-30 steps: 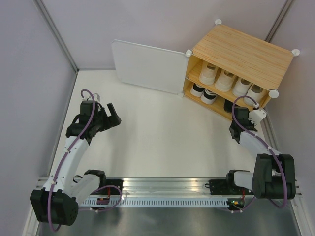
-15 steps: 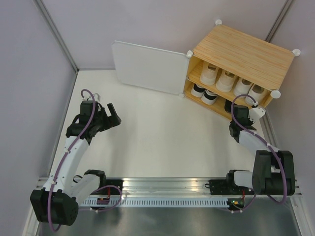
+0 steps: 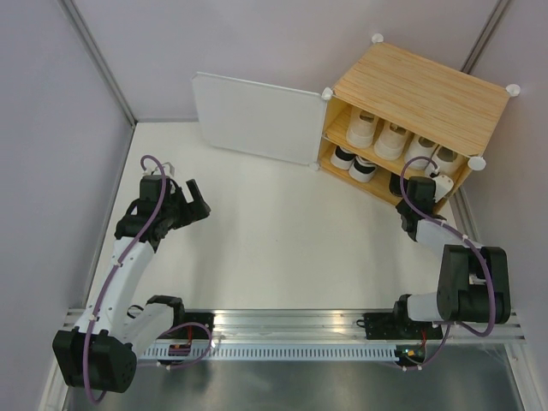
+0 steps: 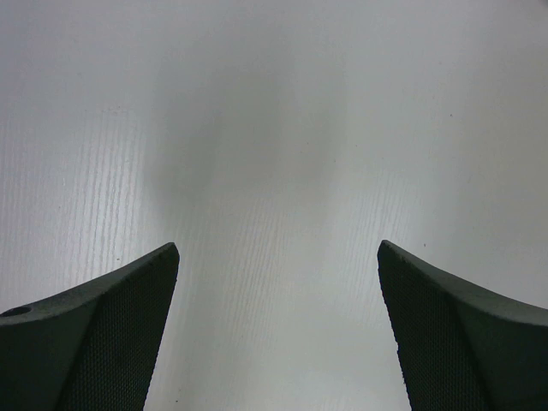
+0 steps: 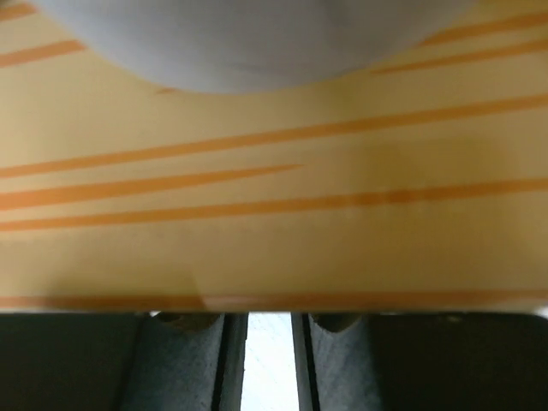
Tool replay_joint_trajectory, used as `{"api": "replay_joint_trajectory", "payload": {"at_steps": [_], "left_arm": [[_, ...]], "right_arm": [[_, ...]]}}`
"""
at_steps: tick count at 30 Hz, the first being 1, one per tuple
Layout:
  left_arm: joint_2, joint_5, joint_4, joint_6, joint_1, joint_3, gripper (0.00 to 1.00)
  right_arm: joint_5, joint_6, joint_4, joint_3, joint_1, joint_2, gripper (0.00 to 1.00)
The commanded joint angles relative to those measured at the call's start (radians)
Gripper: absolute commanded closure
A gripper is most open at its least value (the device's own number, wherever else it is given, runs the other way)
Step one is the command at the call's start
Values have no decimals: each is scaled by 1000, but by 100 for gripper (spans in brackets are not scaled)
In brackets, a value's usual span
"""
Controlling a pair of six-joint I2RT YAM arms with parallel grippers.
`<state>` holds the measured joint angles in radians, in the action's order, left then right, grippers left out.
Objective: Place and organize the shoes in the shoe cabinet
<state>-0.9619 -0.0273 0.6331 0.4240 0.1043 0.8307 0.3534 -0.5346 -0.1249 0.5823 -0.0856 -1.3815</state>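
The shoe cabinet (image 3: 419, 90) stands at the back right with its white door (image 3: 257, 118) swung open to the left. Several white and cream shoes (image 3: 394, 137) line its upper shelf. Two white shoes with black trim (image 3: 353, 163) sit at the lower left, and a black shoe (image 3: 396, 182) lies beside them. My right gripper (image 3: 421, 187) reaches into the lower compartment next to the black shoe. In the right wrist view the right gripper (image 5: 270, 317) shows a narrow gap with white behind it; the wooden shelf (image 5: 274, 214) hides the tips. My left gripper (image 3: 199, 199) (image 4: 278, 248) hangs wide open over bare table.
Grey walls close in the table (image 3: 282, 223) on the left, back and right. The open door juts out over the back of the table. A metal rail (image 3: 291, 330) with both arm bases runs along the near edge.
My right gripper has pushed forward and left, from in front of the cabinet into its lower compartment, and its fingers have parted slightly. The left arm has not moved.
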Motion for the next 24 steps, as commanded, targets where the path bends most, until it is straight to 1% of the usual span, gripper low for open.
{"api": "replay_joint_trajectory", "payload": {"at_steps": [1,2,8,9,11,14,16,17,20,24], "left_arm": [[12,15,-30,-37,2,2,0],[14,15,-30,-37,2,2,0],[11,7,-30,-36,2,1,0],[11,9,-30,-36,2,1,0],[9,6,-30,-36,2,1,0],[11,7,-30,-36,2,1,0],[12,9,-29,-36,2,1,0],[12,10,-30,-36,2,-1,0],[15,16,-29,-36,2,-1,0],[12,12,-30,-36,2,-1,0]], "right_arm": [[-90,15,-98,62,-5,-4,71],[-18,7,-82,56,-5,5,68],[105,-45,-6,-4,-6,102,52],[154,-54,13,-16,-5,111,50],[174,-56,-5,-35,-5,125,45],[176,-54,-64,-42,-5,108,43],[212,-68,-68,-33,-5,76,41],[223,-76,-67,-23,-5,62,37],[265,-91,-53,2,-6,21,32],[288,-90,-77,14,-5,-23,31]]}}
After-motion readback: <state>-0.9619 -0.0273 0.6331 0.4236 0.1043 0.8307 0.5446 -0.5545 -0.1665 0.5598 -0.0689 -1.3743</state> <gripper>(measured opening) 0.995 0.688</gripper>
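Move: The last black shoe, almost hidden beneath the right hand in the cabinet's lower right slot, has its middle about 7 cm ahead of this hand, 2 cm left and 2 cm below. The other black shoe is roughly 10 cm ahead and 9 cm left; the upper shelf's rightmost white shoe is about 8 cm ahead, 12 cm above. From the left hand the last black shoe lies some 58 cm right, 13 cm ahead and 12 cm lower. Upward first, by about 2.5 cm below the upper shelf's edge, then down again and to the right, the right hand shifts towards the cabinet's right side wall, ending about 2.5 cm farther right. It turns some 10 degrees clockwise, while the nearly shut fingers spread to about two thirds open at the mouth of the lower right slot. Contact with the black shoe can't be seen. ##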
